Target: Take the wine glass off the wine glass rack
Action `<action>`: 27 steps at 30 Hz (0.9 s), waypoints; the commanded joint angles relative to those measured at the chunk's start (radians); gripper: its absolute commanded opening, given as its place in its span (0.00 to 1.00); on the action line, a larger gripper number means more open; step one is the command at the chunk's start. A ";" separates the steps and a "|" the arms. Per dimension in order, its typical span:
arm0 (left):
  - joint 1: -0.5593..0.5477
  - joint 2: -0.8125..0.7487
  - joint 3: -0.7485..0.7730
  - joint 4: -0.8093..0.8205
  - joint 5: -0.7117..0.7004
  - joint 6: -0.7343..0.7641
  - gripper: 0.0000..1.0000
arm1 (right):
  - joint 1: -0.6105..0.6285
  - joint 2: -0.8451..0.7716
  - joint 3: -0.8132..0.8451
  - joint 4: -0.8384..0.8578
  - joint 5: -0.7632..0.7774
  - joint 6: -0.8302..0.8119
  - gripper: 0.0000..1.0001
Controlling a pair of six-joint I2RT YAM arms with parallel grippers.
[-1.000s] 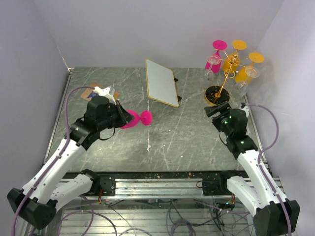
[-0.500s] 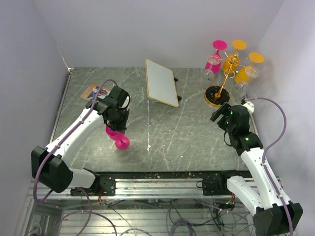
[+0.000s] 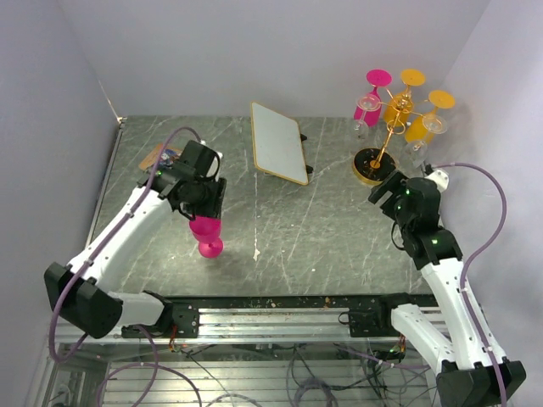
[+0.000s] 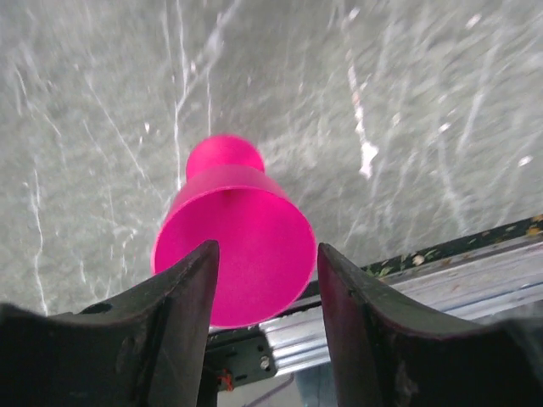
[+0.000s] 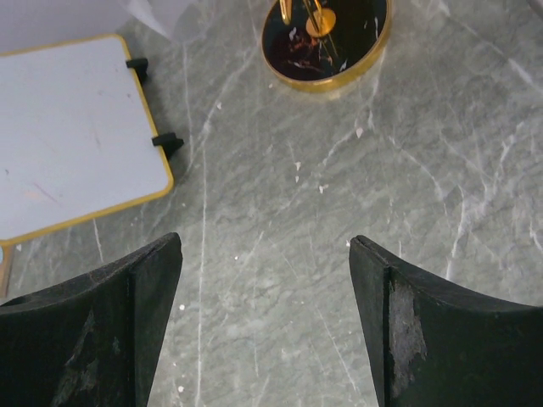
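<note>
A pink wine glass (image 3: 206,231) stands upright on the table left of centre, seen from above in the left wrist view as a pink bowl (image 4: 233,246). My left gripper (image 3: 200,203) hovers over it, open, and its fingertips (image 4: 206,254) flank the rim in the left wrist view (image 4: 267,248). The gold wine glass rack (image 3: 392,119) stands at the back right on its dark round base (image 3: 373,164), with one pink and two orange glasses hanging from it. My right gripper (image 3: 390,188) is open and empty just in front of that base (image 5: 327,38), above bare table (image 5: 265,242).
A white gold-framed board (image 3: 278,142) lies at the back centre, also in the right wrist view (image 5: 76,127). A small printed card (image 3: 159,155) sits at the back left. The metal rail (image 3: 271,309) runs along the near edge, close to the pink glass.
My left arm swung the pink glass from lying sideways to upright, set it on the table and opened its jaws. The right arm shifted slightly right, still open.
</note>
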 commanded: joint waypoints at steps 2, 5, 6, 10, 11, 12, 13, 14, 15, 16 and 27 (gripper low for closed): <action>-0.002 -0.100 0.156 0.174 0.007 -0.011 0.67 | -0.003 -0.030 0.051 -0.048 0.049 -0.033 0.79; -0.002 -0.133 0.195 0.375 0.106 -0.045 0.73 | -0.002 -0.046 0.041 -0.090 0.043 -0.021 0.79; -0.002 -0.142 0.198 0.451 0.148 -0.063 0.74 | -0.002 -0.052 0.037 -0.105 0.036 -0.014 0.79; -0.002 -0.153 0.199 0.733 0.247 -0.124 0.78 | -0.002 -0.061 0.046 -0.185 0.037 0.011 0.79; -0.002 -0.151 0.203 0.787 0.246 -0.131 0.79 | -0.002 -0.065 0.053 -0.201 0.038 0.015 0.79; -0.002 -0.145 0.206 0.835 0.243 -0.139 0.80 | -0.002 -0.066 0.062 -0.214 0.040 0.019 0.79; -0.001 -0.139 0.210 0.891 0.242 -0.147 0.81 | -0.002 -0.067 0.077 -0.228 0.041 0.023 0.79; -0.002 -0.133 0.212 0.929 0.245 -0.151 0.81 | -0.002 -0.066 0.092 -0.233 0.042 0.026 0.79; -0.002 -0.128 0.208 0.965 0.252 -0.153 0.81 | -0.002 -0.063 0.108 -0.237 0.042 0.025 0.79; -0.002 -0.124 0.202 0.995 0.257 -0.150 0.82 | -0.002 -0.061 0.126 -0.239 0.041 0.025 0.79; 0.034 -0.199 0.010 1.068 0.237 -0.020 0.84 | -0.002 0.136 0.432 -0.236 0.096 0.010 0.80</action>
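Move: The pink wine glass already stands upright on the table, let go, its middle about 9 cm below the left hand, 1 cm back and 1 cm to the left; the open fingers still straddle its rim. The whiteboard is some 28 cm ahead and 20 cm to the right of the left hand, around 10 cm lower. From the right hand, the glass lies roughly 45 cm left, 6 cm back and 13 cm below. The pink glass is left behind: the left fingers, already parted, open wider and clear its rim as the hand climbs fast, about 27 cm, also drifting forward and right. Its wrist swings up some 70 degrees, from pointing down to nearly level, facing forward and right. The empty, open right hand eases back about 3 cm, then rises and comes forward again, ending roughly 9 cm higher. ##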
